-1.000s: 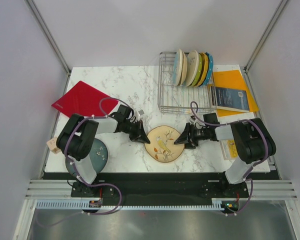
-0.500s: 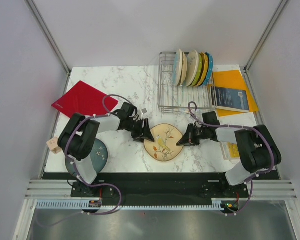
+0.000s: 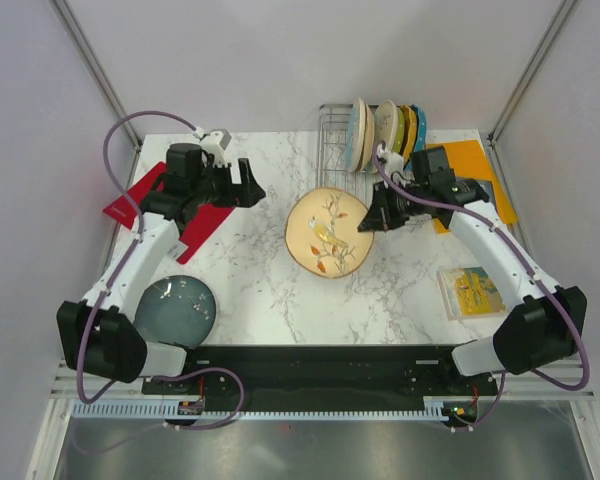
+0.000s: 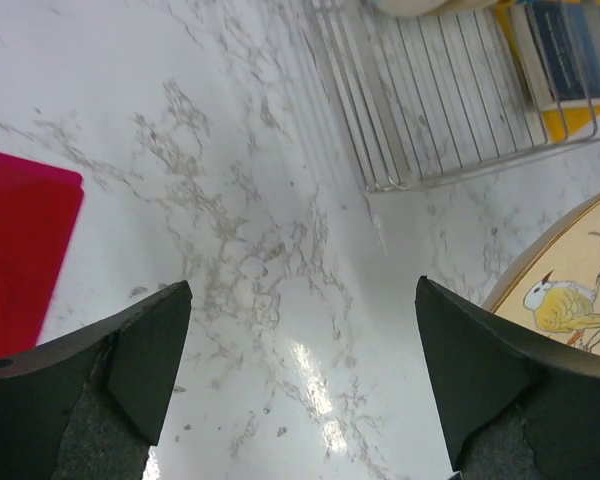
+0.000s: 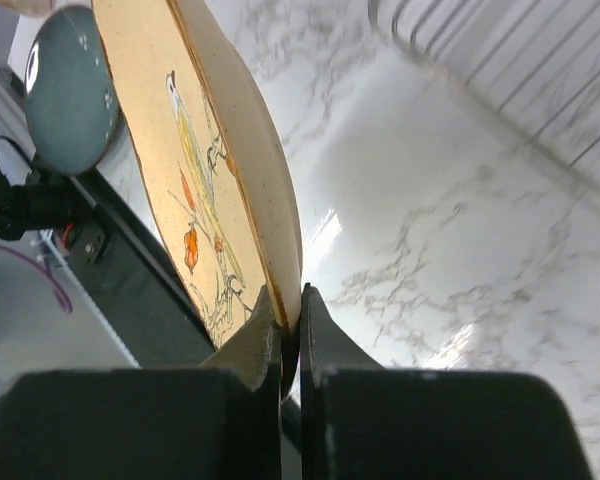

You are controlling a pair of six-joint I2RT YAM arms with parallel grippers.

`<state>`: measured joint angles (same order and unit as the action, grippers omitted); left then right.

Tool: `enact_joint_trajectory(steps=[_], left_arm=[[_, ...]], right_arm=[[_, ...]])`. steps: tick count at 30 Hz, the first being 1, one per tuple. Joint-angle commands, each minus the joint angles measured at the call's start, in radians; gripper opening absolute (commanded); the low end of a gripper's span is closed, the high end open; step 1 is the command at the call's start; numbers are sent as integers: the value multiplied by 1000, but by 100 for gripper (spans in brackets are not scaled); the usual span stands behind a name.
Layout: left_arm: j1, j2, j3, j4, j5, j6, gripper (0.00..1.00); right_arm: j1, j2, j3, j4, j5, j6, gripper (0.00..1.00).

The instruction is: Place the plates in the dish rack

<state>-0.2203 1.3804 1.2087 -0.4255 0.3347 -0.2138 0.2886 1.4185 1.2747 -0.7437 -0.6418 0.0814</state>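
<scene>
A cream plate (image 3: 325,232) with a bird-and-branch drawing hangs tilted above the table, left of the dish rack's front. My right gripper (image 3: 368,221) is shut on its right rim; in the right wrist view the rim (image 5: 280,250) sits pinched between the fingers of the gripper (image 5: 290,296). The silver wire dish rack (image 3: 342,190) has several plates (image 3: 384,136) standing on edge at its back. A dark teal-grey plate (image 3: 176,312) lies flat at the near left. My left gripper (image 3: 248,190) hovers open and empty beside the red mat; its wrist view shows the gripper (image 4: 302,290) over bare marble.
A red mat (image 3: 158,192) lies at the far left, partly under the left arm. An orange folder with a dark book (image 3: 467,190) sits right of the rack. A small yellow card (image 3: 470,292) lies at the near right. White walls close in the table.
My left gripper opened, let go of the cream plate and swung back-left to the red mat. My right gripper shut on the plate's rim and lifted it toward the rack.
</scene>
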Motion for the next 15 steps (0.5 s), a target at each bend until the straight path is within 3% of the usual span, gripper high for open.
enact_joint_trajectory(steps=[1, 2, 5, 6, 10, 15], left_arm=[[-5, -56, -1, -18, -115, 54, 100], [-4, -82, -11, -15, -94, 44, 100], [-4, -147, -64, -4, -59, 7, 100], [-2, -168, -81, -1, -53, 2, 99], [15, -251, -178, 11, -36, -12, 99], [61, -320, -259, 19, 6, -42, 99]], right_arm=[[75, -7, 265, 137, 132, 23, 0], [101, -6, 284, 183, 344, 81, 0], [239, 42, 385, 299, 719, 122, 0], [273, 107, 426, 302, 955, 124, 0], [357, 264, 658, 361, 1291, 136, 0], [365, 416, 810, 429, 1481, 138, 0]])
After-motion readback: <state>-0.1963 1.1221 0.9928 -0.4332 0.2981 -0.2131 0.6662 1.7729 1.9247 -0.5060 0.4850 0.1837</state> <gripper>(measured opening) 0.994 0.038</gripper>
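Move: The bird plate, already pinched by its rim in the right hand, is going to the empty slot left of the standing plates, about 25 cm ahead of that hand, 8 cm to its left and 12 cm below. The blue-and-cream plate stands about 5 cm to the right of the slot; the green plate is roughly 25 cm ahead of the right hand and 8 cm to its right. From the empty left hand, the slot is some 19 cm ahead, 24 cm right and 14 cm lower. The bird plate is carried by the right hand forward and up, roughly 15 cm each way and a little left, over the left side of the rack. Its fingers stay shut on the rim as the wrist swings clockwise and tips upward, the climb levelling off at the end. The open left hand rises briefly, then draws back about 5 cm, sinking and drifting left. ##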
